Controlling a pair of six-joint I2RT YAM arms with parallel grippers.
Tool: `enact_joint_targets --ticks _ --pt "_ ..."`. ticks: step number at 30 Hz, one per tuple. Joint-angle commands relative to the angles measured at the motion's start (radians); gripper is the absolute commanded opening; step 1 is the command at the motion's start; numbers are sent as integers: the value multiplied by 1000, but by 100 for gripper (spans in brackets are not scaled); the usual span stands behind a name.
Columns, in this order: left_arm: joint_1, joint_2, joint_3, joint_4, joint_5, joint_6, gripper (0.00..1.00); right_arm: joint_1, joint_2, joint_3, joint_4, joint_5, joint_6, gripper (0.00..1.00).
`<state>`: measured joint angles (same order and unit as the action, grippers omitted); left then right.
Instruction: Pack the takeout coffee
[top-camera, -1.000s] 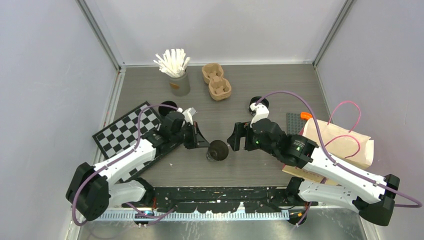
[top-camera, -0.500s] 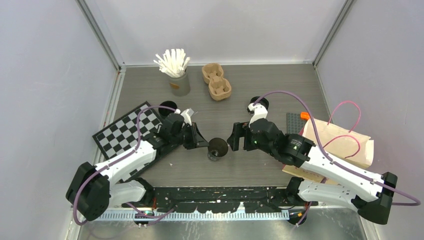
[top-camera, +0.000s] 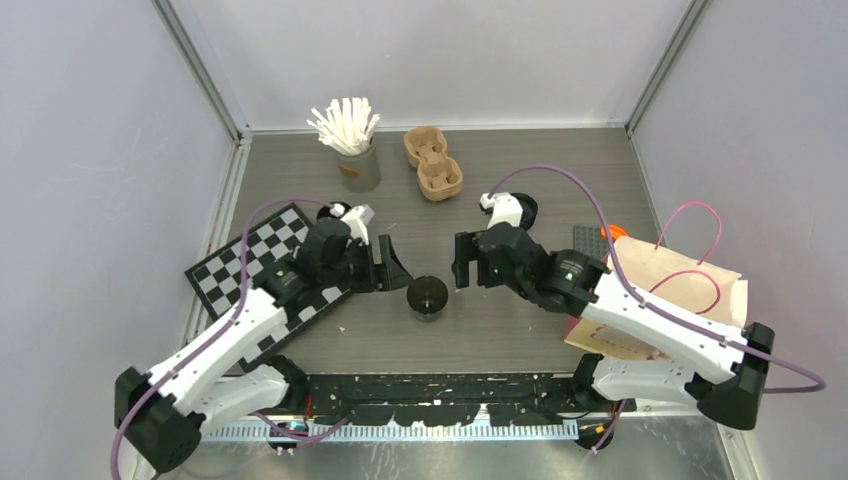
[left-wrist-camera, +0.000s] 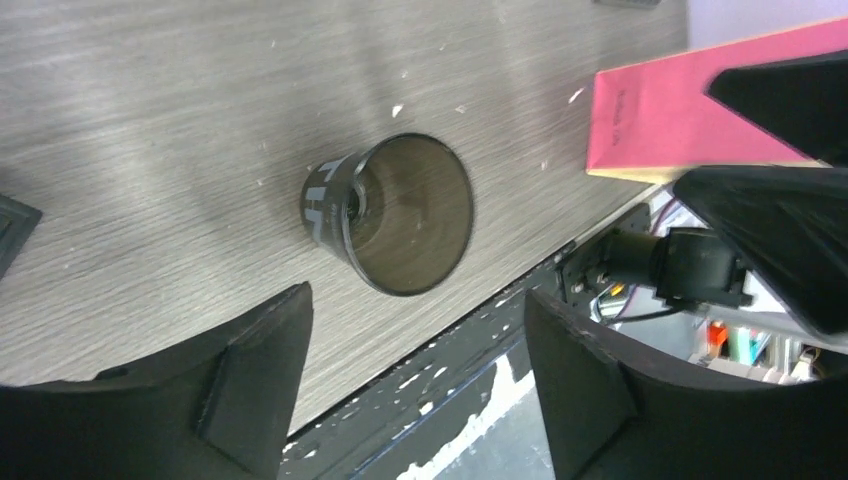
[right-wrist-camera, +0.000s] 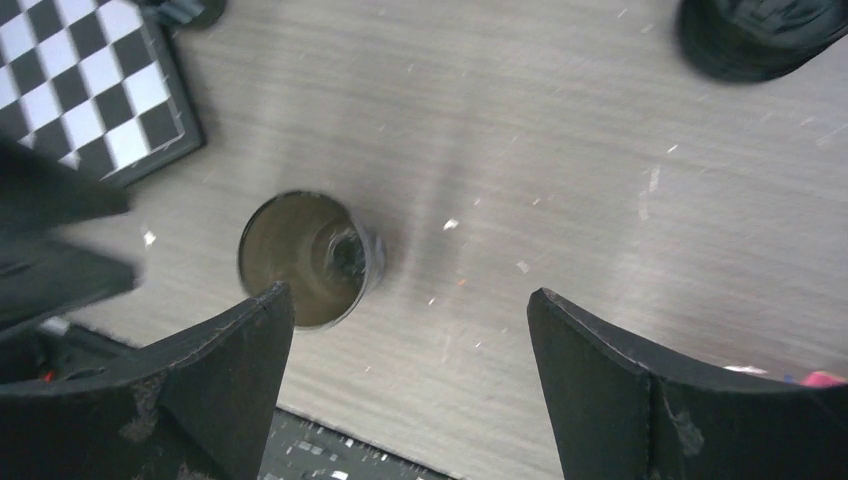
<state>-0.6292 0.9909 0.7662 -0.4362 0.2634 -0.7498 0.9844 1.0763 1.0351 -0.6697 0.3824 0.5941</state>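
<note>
One black paper cup (top-camera: 428, 296) with pale lettering stands mouth up, with no lid on it, on the table between my two grippers. The left gripper (top-camera: 390, 268) is open just left of it and not touching it. In the left wrist view the cup (left-wrist-camera: 395, 215) sits beyond the spread fingers of the left gripper (left-wrist-camera: 415, 390). The right gripper (top-camera: 463, 265) is open just right of the cup. In the right wrist view the cup (right-wrist-camera: 305, 258) lies by the left finger of that gripper (right-wrist-camera: 410, 380). A black lid (top-camera: 522, 208) peeks out behind the right arm.
A checkerboard (top-camera: 245, 265) lies under the left arm. The grey cup of white sticks (top-camera: 350, 152) and the brown pulp carrier (top-camera: 433, 163) stand at the back. A brown paper bag (top-camera: 680, 285) lies on the right, with a small grey plate (top-camera: 590, 242) next to it.
The left gripper has opened and let go of the cup, then drawn back to the left. The cup, tilted before, now stands free. The right arm has shifted slightly towards the back.
</note>
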Motion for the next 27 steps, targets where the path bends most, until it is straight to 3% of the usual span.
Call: enact_joint_targets --ticks 1,3,6,12,21,27 --pt "-3 -119 142 -252 -62 150 89 -1 110 140 -69 236 -104 91" --pt "-4 -170 177 -324 -67 187 99 -8 179 181 -82 309 -157 91" --pt "-3 -263 174 -376 -62 214 100 -59 289 230 -81 394 -213 88" --pt "-3 -418 81 -407 -102 249 100 -191 494 319 11 415 -346 62" --pt "-4 -550 62 -366 -34 255 100 -350 760 452 67 281 -440 37" --pt "-13 -593 69 -378 -68 265 100 -397 883 573 29 268 -449 35"
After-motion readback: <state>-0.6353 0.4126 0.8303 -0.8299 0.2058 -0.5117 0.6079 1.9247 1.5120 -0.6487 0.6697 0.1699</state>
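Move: The stack of black lids stands about 23 cm ahead of the right hand, 12 cm to its right and 15 cm below. The brown cup tray lies some 12 cm beyond the stack and 19 cm left of it; the grey studded board is roughly 8 cm nearer and 17 cm right of the stack. The dark cup stands level with the right hand, 9 cm to its left. From the left hand, the lids are about 24 cm ahead and 26 cm right; the cup is 5 cm right, 9 cm below. Send the right gripper quickly forward about 20 cm towards the lid stack, dropping some 10 cm after a level start and drifting right; roll it about 40 degrees, left side down, so the fingers swing to forward-right, and narrow them to roughly a third open. Meanwhile, lift the empty left gripper up, back and left away from the standing cup, opening fully and tipping its fingers upward. ##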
